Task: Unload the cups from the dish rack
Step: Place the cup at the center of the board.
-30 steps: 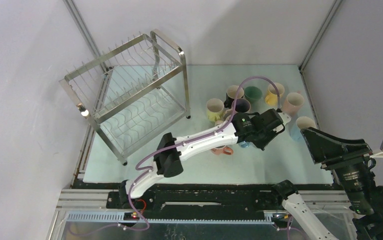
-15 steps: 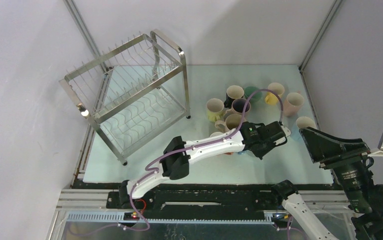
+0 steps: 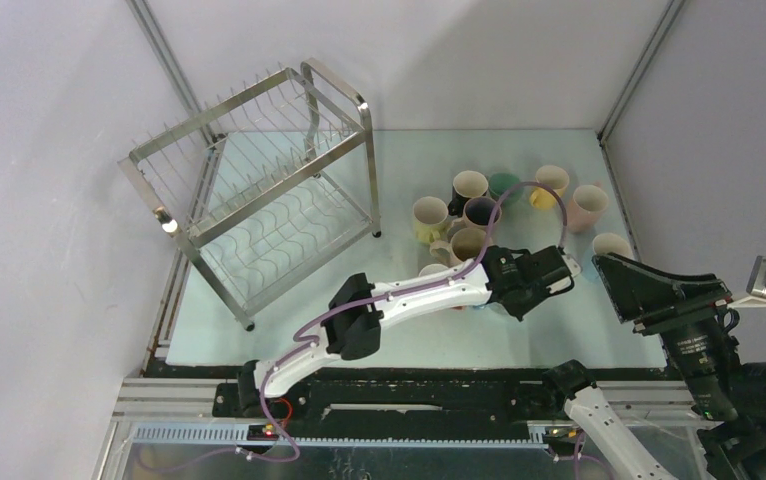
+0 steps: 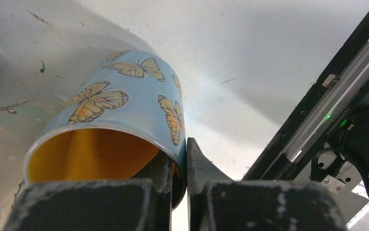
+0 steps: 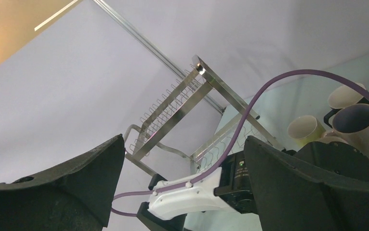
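My left gripper (image 4: pixel 186 144) is shut on the wall of a light blue cup (image 4: pixel 120 96) with orange butterflies and a yellow inside; one finger is inside the rim, one outside. The cup hangs tilted close over the table. In the top view the left gripper (image 3: pixel 559 268) sits just near-right of the cluster of cups (image 3: pixel 481 212) and hides its cup. The steel dish rack (image 3: pixel 259 190) stands at the far left with no cups showing in it. My right gripper (image 3: pixel 659 290) (image 5: pixel 184 138) is open and holds nothing, raised at the right edge.
Standing cups include a lime one (image 3: pixel 429 218), a black one (image 3: pixel 467 187), green (image 3: pixel 504 185), yellow (image 3: pixel 549 183), pink (image 3: pixel 587 205) and light blue (image 3: pixel 611 247). The black rail (image 4: pixel 317 110) at the table's near edge is close to the held cup. The left arm's purple cable (image 3: pixel 534 185) loops over the cups.
The left arm moved down, lowering the butterfly cup toward the table beside the cluster. It has hardly moved in the last half second. The right gripper drifted slightly.
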Controlling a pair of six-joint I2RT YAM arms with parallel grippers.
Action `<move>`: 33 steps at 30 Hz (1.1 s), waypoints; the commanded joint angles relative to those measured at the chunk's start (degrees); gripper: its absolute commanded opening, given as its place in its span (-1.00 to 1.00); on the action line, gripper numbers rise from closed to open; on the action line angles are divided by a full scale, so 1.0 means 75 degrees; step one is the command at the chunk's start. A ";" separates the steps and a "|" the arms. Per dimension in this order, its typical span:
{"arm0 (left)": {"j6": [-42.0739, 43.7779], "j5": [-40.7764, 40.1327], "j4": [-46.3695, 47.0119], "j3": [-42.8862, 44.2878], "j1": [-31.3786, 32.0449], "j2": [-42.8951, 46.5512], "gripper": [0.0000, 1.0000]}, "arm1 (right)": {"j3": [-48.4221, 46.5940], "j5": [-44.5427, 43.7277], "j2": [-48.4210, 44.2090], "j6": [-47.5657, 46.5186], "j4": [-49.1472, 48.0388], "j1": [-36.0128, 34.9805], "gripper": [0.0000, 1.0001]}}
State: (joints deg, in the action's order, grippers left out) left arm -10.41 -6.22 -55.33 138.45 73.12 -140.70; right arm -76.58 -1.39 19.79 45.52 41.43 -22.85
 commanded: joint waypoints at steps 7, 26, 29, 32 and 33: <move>0.0231 -0.0437 0.0168 0.0679 0.0009 0.0112 -0.70 | 0.0058 0.0056 -0.0008 0.0088 -0.0216 0.0000 0.99; 0.0168 -0.0508 0.0309 0.0724 -0.0151 0.0281 -0.17 | 0.0052 0.0103 0.0087 0.0121 -0.0227 0.0000 0.99; 0.0182 -0.0464 0.0317 0.0712 -0.0151 0.0405 -0.07 | 0.0058 0.0103 0.0106 0.0128 -0.0251 -0.0004 0.99; 0.0165 -0.0378 0.0356 0.0684 -0.0152 0.0599 0.02 | 0.0059 0.0103 0.0123 0.0124 -0.0259 0.0000 0.99; 0.0153 -0.0337 0.0374 0.0669 -0.0152 0.0677 0.05 | 0.0051 0.0103 0.0125 0.0138 -0.0271 0.0000 0.99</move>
State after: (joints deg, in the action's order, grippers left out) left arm -9.96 -8.86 -53.74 139.65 72.31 -140.68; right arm -76.38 -0.99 19.79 45.87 41.21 -22.83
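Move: The light blue cup, already pinched by its rim in the left fingers and leaning, has its middle about 4 cm to that hand's left, 2 cm ahead and 4 cm below. The beige mug stands some 14 cm ahead and 11 cm left of the left hand, the coral cup roughly 6 cm ahead and 17 cm left. From the idle right hand, the light blue cup lies around 11 cm ahead, 8 cm left and 42 cm below. The left fingers let go of the light blue cup's rim, spreading from almost shut to about half open, with one finger over the cup's mouth and the other outside the wall. After a brief hold, the left hand eases about 2 cm forward and 1 cm up as they part; the wrist barely tilts. ##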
